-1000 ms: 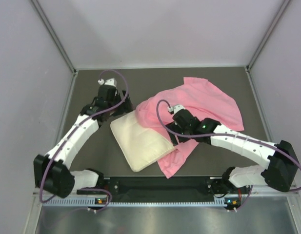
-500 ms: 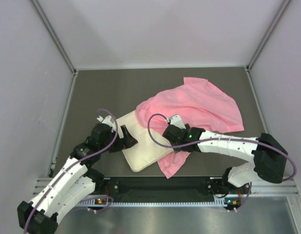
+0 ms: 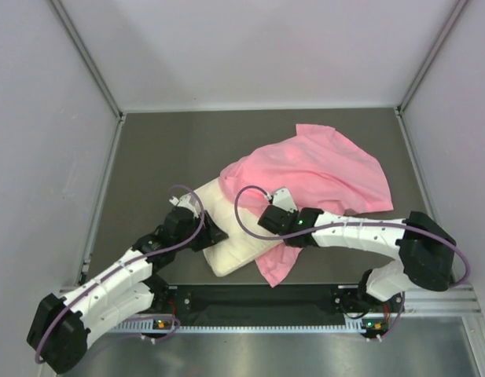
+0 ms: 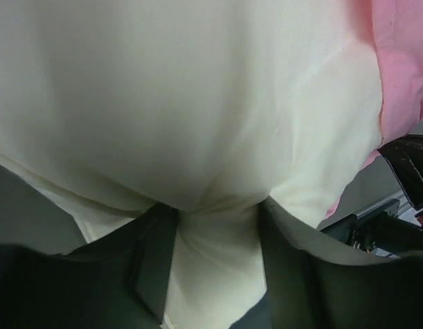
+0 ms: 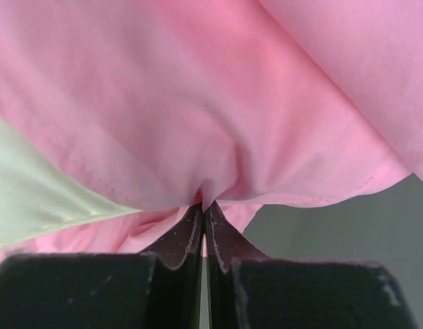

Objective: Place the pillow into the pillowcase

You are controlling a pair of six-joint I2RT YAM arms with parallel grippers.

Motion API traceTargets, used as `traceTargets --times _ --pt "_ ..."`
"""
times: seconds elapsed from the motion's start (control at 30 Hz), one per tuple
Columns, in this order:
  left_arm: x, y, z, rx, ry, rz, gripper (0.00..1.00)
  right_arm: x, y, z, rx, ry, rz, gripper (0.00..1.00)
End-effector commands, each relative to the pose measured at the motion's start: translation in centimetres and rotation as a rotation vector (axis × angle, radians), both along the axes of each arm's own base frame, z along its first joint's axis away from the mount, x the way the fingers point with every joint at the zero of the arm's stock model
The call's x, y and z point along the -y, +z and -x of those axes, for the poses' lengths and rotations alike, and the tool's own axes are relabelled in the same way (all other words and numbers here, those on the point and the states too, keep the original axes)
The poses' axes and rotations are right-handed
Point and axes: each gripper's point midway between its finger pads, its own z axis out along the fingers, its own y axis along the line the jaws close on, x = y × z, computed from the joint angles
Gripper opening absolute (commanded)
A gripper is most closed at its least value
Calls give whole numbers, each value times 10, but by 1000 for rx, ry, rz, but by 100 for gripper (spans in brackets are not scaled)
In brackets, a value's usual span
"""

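The cream-white pillow (image 3: 230, 236) lies slanted at the table's middle front, its far end under the pink pillowcase (image 3: 313, 169). My left gripper (image 3: 213, 232) sits at the pillow's left edge, its jaws pinching a bunched fold of the pillow (image 4: 218, 233) in the left wrist view. My right gripper (image 3: 267, 234) is at the pillowcase's near edge, over the pillow's right side. In the right wrist view its jaws (image 5: 204, 219) are closed tight on a pinch of the pink pillowcase (image 5: 218, 137), with cream pillow (image 5: 33, 192) showing at the left under the fabric.
The dark table (image 3: 156, 149) is bounded by grey walls at left, back and right. A metal rail (image 3: 258, 302) with the arm bases runs along the front edge. The pillowcase spreads toward the back right.
My left arm swung from the table's back left down to the pillow's left edge and closed on it. My right gripper shifted slightly left along the pillowcase edge.
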Motion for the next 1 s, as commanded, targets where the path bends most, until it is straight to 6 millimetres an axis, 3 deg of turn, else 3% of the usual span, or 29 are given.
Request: traceTargets --times 0.0,0.03,0.1,0.13,0.2,0.33,0.5,0.53,0.57,0.77,0.83,0.9,0.93,0.97 --pt "16 5 -6 47 -21 76 48 -23 24 9 14 62 -154 0" --pt "18 4 -6 51 -26 78 35 -26 28 13 5 84 -179 0" --pt "20 7 -6 69 -31 72 28 -40 41 25 -27 145 -283 0" --pt "22 10 -7 80 -32 72 16 -50 46 34 -64 193 -335 0" --pt "24 12 -9 96 -29 70 7 -65 64 44 -73 260 -450 0" --pt "36 22 -12 123 -20 113 2 -94 84 72 -170 401 -624 0" --pt "66 52 -22 225 -3 169 0 -117 94 87 -225 473 -698 0" --pt "71 70 -31 270 25 185 0 -123 99 89 -235 496 -725 0" --pt "76 73 -34 281 32 178 0 -127 103 91 -237 508 -738 0" --pt "103 143 -60 431 97 320 0 -159 161 86 -197 602 -833 0" --pt "100 169 -63 486 130 390 0 -160 172 84 -193 616 -839 0" --pt "92 183 -68 530 166 381 0 -156 182 77 -174 604 -855 0" --pt "89 204 -70 557 180 391 0 -152 184 75 -175 597 -863 0" --pt "83 199 -73 544 199 333 0 -145 184 65 -165 565 -872 0"
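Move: The left fingers straddle the pillow's near-left corner; the exposed part's middle lies about 6 cm right and 2 cm ahead, at about hand height, and the pillowcase mouth some 10 cm right and 8 cm ahead. The right hand already pinches the pillowcase edge; from it the exposed pillow lies about 14 cm left and 4 cm back, a loose pink flap some 13 cm back and 3 cm left, slightly below. Left fingers pinch the pillow, lifting it right-forward about 8 cm; right hand lifts pillowcase edge 12 cm left, back. ##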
